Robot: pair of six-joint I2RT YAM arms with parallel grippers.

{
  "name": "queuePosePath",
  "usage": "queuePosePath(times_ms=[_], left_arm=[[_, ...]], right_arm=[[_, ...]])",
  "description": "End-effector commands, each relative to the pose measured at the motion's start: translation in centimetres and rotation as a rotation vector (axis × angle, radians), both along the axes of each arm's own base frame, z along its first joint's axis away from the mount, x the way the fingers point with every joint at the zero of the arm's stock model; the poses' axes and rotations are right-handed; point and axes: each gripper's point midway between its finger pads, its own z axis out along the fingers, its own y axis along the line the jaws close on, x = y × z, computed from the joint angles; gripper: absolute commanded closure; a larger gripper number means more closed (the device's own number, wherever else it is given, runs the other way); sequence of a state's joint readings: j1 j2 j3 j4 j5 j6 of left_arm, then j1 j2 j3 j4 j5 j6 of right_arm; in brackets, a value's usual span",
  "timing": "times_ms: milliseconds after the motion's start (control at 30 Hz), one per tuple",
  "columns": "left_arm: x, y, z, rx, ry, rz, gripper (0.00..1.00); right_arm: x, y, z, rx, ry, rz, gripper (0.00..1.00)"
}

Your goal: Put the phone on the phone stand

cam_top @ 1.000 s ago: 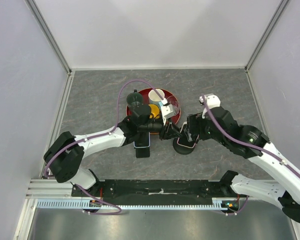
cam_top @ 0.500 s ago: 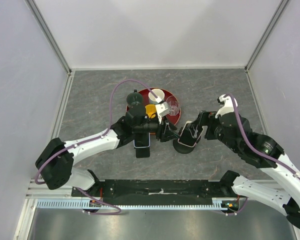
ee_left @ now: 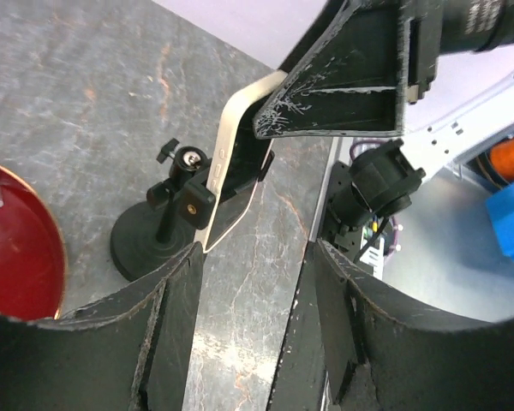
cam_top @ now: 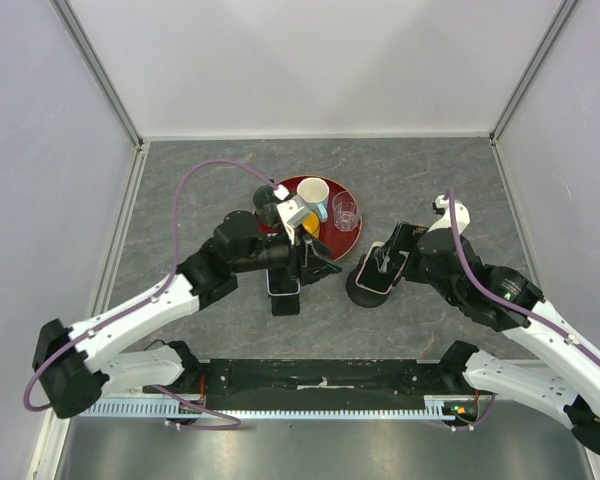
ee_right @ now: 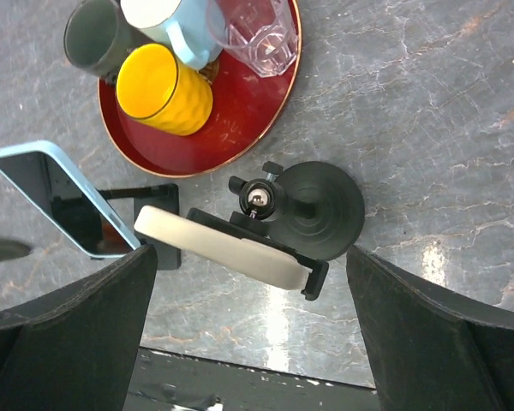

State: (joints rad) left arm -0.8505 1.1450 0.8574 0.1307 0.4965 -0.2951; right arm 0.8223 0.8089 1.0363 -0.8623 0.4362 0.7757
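Note:
The cream-white phone (ee_right: pixel 223 248) sits clamped in the black phone stand (ee_right: pixel 325 210), tilted above its round base. The left wrist view shows the same phone (ee_left: pixel 236 163) edge-on in the stand's (ee_left: pixel 146 248) cradle. My left gripper (ee_left: pixel 257 257) is open and empty, a short way left of the stand; from above it (cam_top: pixel 320 262) lies between the red tray and the stand (cam_top: pixel 365 292). My right gripper (ee_right: pixel 253 274) is wide open above the phone (cam_top: pixel 382 268), touching nothing.
A light-blue phone (ee_right: pixel 64 201) leans on a small black holder (ee_right: pixel 150 201) left of the stand. Behind is a red tray (ee_right: pixel 240 111) with a yellow cup (ee_right: pixel 163 90), a grey cup (ee_right: pixel 98 38), a pale mug and a clear glass (ee_right: pixel 257 34).
The left gripper has opened and pulled back to the left, away from the stand. The right gripper has turned a little, nearly in place. The white phone stays in the stand's clamp.

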Motion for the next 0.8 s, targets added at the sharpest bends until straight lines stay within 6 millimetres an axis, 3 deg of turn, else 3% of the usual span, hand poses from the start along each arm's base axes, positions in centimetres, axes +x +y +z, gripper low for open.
queuePosePath(times_ms=[0,100,400,767], left_arm=[[-0.3,3.0,2.6,-0.006,0.026,0.123,0.39],[-1.0,4.0,3.1,-0.017,0.015,0.135,0.39],[-1.5,5.3,2.0,0.021,0.033,0.164,0.40],[-1.4,6.9,3.0,0.014,0.013,0.230,0.41]], right_arm=[[0.8,-0.7,0.7,0.085,-0.013,-0.140,0.02],[0.8,0.8,0.9,0.098,0.001,-0.089,0.02],[0.5,2.4,1.3,0.066,-0.007,-0.054,0.02],[1.2,0.5,1.2,-0.090,-0.045,-0.272,0.02]])
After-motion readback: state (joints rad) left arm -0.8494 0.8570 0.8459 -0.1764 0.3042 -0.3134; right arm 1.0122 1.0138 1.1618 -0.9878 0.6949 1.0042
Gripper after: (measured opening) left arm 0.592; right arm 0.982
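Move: Just below and beyond the right hand is the phone on the round phone stand: about 3 cm ahead, 4 cm to its left and 10 cm down. The stand's foot lies some 4 cm ahead and 6 cm left, and the yellow mug about 18 cm ahead and 21 cm left. For the left hand, that phone is about 4 cm ahead, 10 cm right and 12 cm lower; the blue-edged phone is some 8 cm ahead and 12 cm left. Backing off leftward from the mounted phone, the empty left hand travels about 6 cm, first climbing, then sinking partway, and turns some 10 degrees counter-clockwise with its fingers still parted. The wide-open right hand meanwhile edges some 2 cm left over the phone's top, dips slightly and recovers, and turns a little clockwise; its right finger comes close to the phone's edge, with contact not clear. ##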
